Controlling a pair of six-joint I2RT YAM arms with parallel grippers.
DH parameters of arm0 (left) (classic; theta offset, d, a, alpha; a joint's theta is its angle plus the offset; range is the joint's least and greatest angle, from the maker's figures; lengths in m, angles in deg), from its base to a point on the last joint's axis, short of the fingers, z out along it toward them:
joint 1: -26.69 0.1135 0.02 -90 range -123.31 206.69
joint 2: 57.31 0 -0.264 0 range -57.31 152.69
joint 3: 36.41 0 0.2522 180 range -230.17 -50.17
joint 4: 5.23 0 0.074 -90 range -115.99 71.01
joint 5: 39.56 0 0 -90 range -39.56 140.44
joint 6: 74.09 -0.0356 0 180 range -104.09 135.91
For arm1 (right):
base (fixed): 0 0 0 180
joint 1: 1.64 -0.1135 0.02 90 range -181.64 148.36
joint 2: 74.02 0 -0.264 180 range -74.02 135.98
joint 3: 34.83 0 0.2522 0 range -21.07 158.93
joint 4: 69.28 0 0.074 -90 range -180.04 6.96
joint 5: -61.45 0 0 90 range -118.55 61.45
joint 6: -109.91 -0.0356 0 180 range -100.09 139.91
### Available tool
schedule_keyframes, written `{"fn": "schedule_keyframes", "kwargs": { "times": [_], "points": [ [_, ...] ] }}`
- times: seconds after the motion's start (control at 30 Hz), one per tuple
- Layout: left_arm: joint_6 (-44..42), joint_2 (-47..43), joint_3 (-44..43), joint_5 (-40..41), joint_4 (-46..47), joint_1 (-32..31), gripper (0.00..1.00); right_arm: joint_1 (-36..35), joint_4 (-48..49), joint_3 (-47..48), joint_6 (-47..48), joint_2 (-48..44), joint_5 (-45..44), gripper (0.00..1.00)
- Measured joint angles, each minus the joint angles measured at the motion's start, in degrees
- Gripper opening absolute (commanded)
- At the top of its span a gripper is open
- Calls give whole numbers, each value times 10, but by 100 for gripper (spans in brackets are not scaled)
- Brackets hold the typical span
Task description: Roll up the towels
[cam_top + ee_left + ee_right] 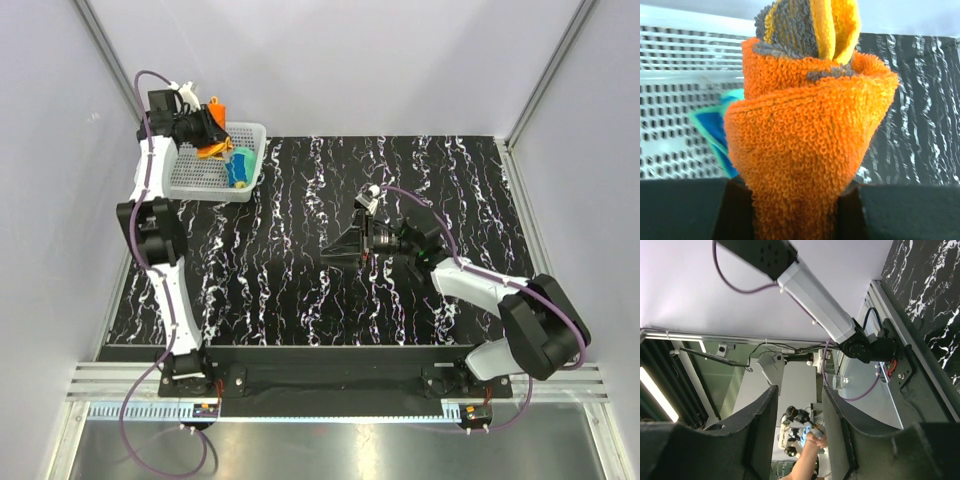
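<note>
My left gripper point(205, 128) point(800, 200) is shut on the orange towel point(213, 108) point(805, 145). That towel is a tight upright roll, with grey and yellow folds showing at its top. I hold it over the middle part of the white mesh basket point(255, 135) point(670, 115). A second towel point(240, 168) point(710, 125), teal-blue with a yellow edge, lies bundled in the basket just to the right and in front of the roll. Over the middle of the table, my right gripper point(340, 250) point(799, 405) is open and pointing left. Nothing is between its fingers point(760, 425).
The black white-veined mat point(300, 290) covers the table. The basket stands at its far left corner against the white enclosure wall point(60, 150). A metal rail point(330, 385) with both arm bases runs along the near edge.
</note>
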State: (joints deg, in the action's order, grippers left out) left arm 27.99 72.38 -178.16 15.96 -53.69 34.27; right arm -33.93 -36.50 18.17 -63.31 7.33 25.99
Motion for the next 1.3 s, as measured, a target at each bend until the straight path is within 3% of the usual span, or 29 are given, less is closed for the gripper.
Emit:
{"fn": "schedule_keyframes", "kwargs": {
  "times": [0.1, 0.33, 0.43, 0.47, 0.5, 0.67, 0.7, 0.77, 0.8, 0.93, 1.1, 1.3],
  "points": [
    [7, 75, -32, -26, 7, 29, 0, 0, -8, -3, 13, 4, 7, 47],
    [20, 208, -51, -45, -20, 62, 10, 1, -14, -4, 27, 49, 22, 47],
    [23, 216, -72, -58, -30, 62, 21, 1, -11, -4, 26, 68, 25, 46],
    [19, 216, -78, -52, -32, 60, 33, 1, -9, -4, 26, 74, 26, 46],
    [13, 216, -81, -42, -35, 58, 37, 1, -7, -4, 25, 79, 27, 46],
    [-15, 214, -91, 36, -68, 40, 48, 1, 0, -4, 25, 88, 35, 46],
    [-21, 211, -94, 58, -74, 33, 60, 1, 2, -4, 25, 88, 36, 46],
    [-30, 209, -105, 97, -88, 23, 72, 1, 5, -4, 25, 90, 36, 46],
    [-36, 208, -111, 123, -94, 12, 85, 1, 6, -4, 25, 92, 37, 46],
    [-57, 203, -120, 220, -101, -17, 97, 1, 6, -4, 25, 95, 37, 46],
    [-65, 203, -122, 303, -108, -18, 99, 1, 6, -4, 25, 95, 37, 46],
    [-61, 199, -120, 337, -115, 2, 99, 1, 6, -4, 25, 95, 37, 46]
  ]
}}
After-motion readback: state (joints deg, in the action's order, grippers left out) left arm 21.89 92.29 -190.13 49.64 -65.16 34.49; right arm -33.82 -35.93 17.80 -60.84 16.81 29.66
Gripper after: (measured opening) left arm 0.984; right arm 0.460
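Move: The basket I am taking the rolled orange towel to has its middle about 6 cm to the left of my left hand, level with it fore and aft, and some 16 cm below. The blue towel already in it lies roughly 4 cm to my left hand's right, 2 cm nearer me and 16 cm down. From my empty right hand, the basket is about 37 cm ahead, 35 cm to the left and 21 cm lower. I drop my left hand fast, about 17 cm and some 5 cm left, down into the basket beside the blue towel, tipping the fingers downward. There I open them wide to let go of the orange towel while rolling the hand's left side up some 35 degrees, then sweep another 5 cm left, shifting the basket. Meanwhile my right hand sinks about 5 cm, empty. ##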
